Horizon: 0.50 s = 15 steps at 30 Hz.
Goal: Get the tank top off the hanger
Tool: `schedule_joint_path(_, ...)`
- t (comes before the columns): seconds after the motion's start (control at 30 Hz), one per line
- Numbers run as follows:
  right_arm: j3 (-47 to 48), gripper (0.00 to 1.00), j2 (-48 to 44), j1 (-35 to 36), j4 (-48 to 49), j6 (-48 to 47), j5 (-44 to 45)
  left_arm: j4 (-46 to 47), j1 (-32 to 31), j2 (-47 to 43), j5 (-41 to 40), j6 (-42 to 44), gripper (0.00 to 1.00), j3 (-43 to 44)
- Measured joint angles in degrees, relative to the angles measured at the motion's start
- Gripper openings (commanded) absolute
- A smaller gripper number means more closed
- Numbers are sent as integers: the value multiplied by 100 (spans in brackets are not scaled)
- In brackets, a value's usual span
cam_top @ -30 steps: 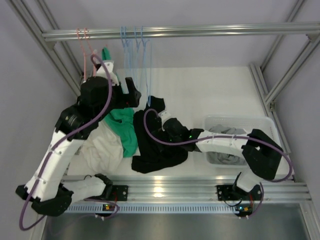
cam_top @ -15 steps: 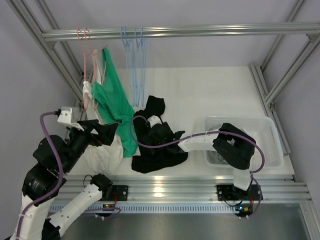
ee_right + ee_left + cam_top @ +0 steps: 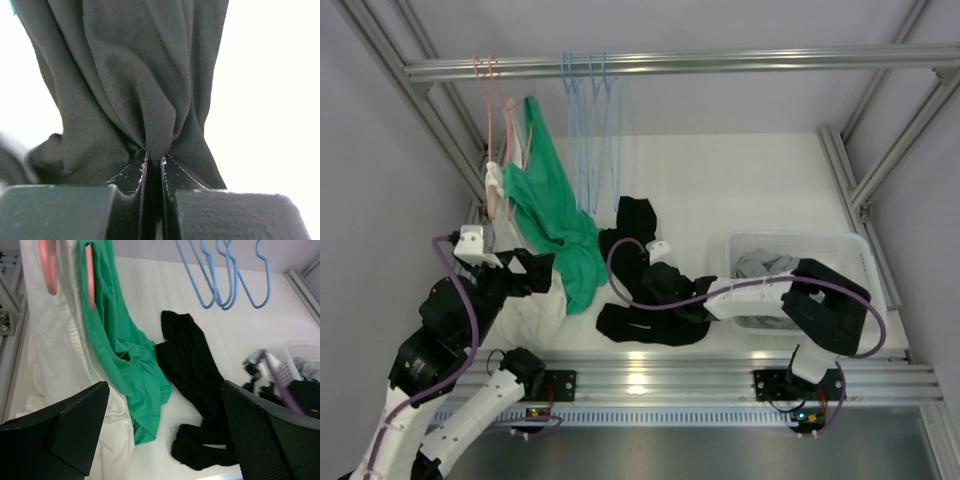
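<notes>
The black tank top (image 3: pixel 638 225) lies crumpled on the white table, apart from the blue hangers (image 3: pixel 590 110) on the rail above it. My right gripper (image 3: pixel 658 288) is low over it and is shut on a pinched fold of the black cloth (image 3: pixel 140 75), which fans out from between the fingertips of this gripper (image 3: pixel 154 162). My left gripper (image 3: pixel 528 272) hovers at the near left, open and holding nothing. In its wrist view the left gripper (image 3: pixel 162 390) frames the black tank top (image 3: pixel 192 365) between wide-set fingers.
A green top (image 3: pixel 552 220) and a white garment (image 3: pixel 525 310) hang from pink hangers (image 3: pixel 505 120) at the left and drape onto the table. A white bin (image 3: pixel 860 250) holding grey cloth stands at the right. Frame posts flank both sides.
My left arm has drawn back from the hangers to the near left, still open. My right gripper has shut on the black cloth, which still lies about where it was.
</notes>
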Motion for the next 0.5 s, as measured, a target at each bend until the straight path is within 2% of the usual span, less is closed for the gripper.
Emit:
schedule_joint_path(0.13,-654,0,-1491,44,-385,13,31,212,0,-297,-313,-4,99,-588)
schedule_joint_path(0.23,-664,0,-2846,44,-503,-79,42,313,0,-343,-358,-9,99,-1010)
schedule_joint_path(0.37,-63,0,-4022,44,-745,-411,118,361,0,-190,-356,-7,99,-1088)
schedule_joint_path(0.5,868,0,-4374,44,-1012,-883,337,448,0,-160,-354,-4,99,-1093)
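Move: The right hand already has the black tank top pinched in its shut fingers, near the table; the white bin for it is centred some 32 cm to its right and about 2 cm back, barely higher. The green top's bunched lower end lies about 13 cm to its left and 2 cm farther out; the empty blue hangers hang roughly 12 cm ahead, 8 cm left and 38 cm up. The bin is about 50 cm right of the left hand, 3 cm ahead and 28 cm below. Keeping its pinch on the black tank top, the right hand sweeps it steeply up from the table by about 31 cm, edging right to the bin's side as the wrist tips the fingers up some 40 degrees, from slanting down to nearly level. The left hand, open and empty, sinks 5 to 6 cm in front of the green top, easing slightly forward. ##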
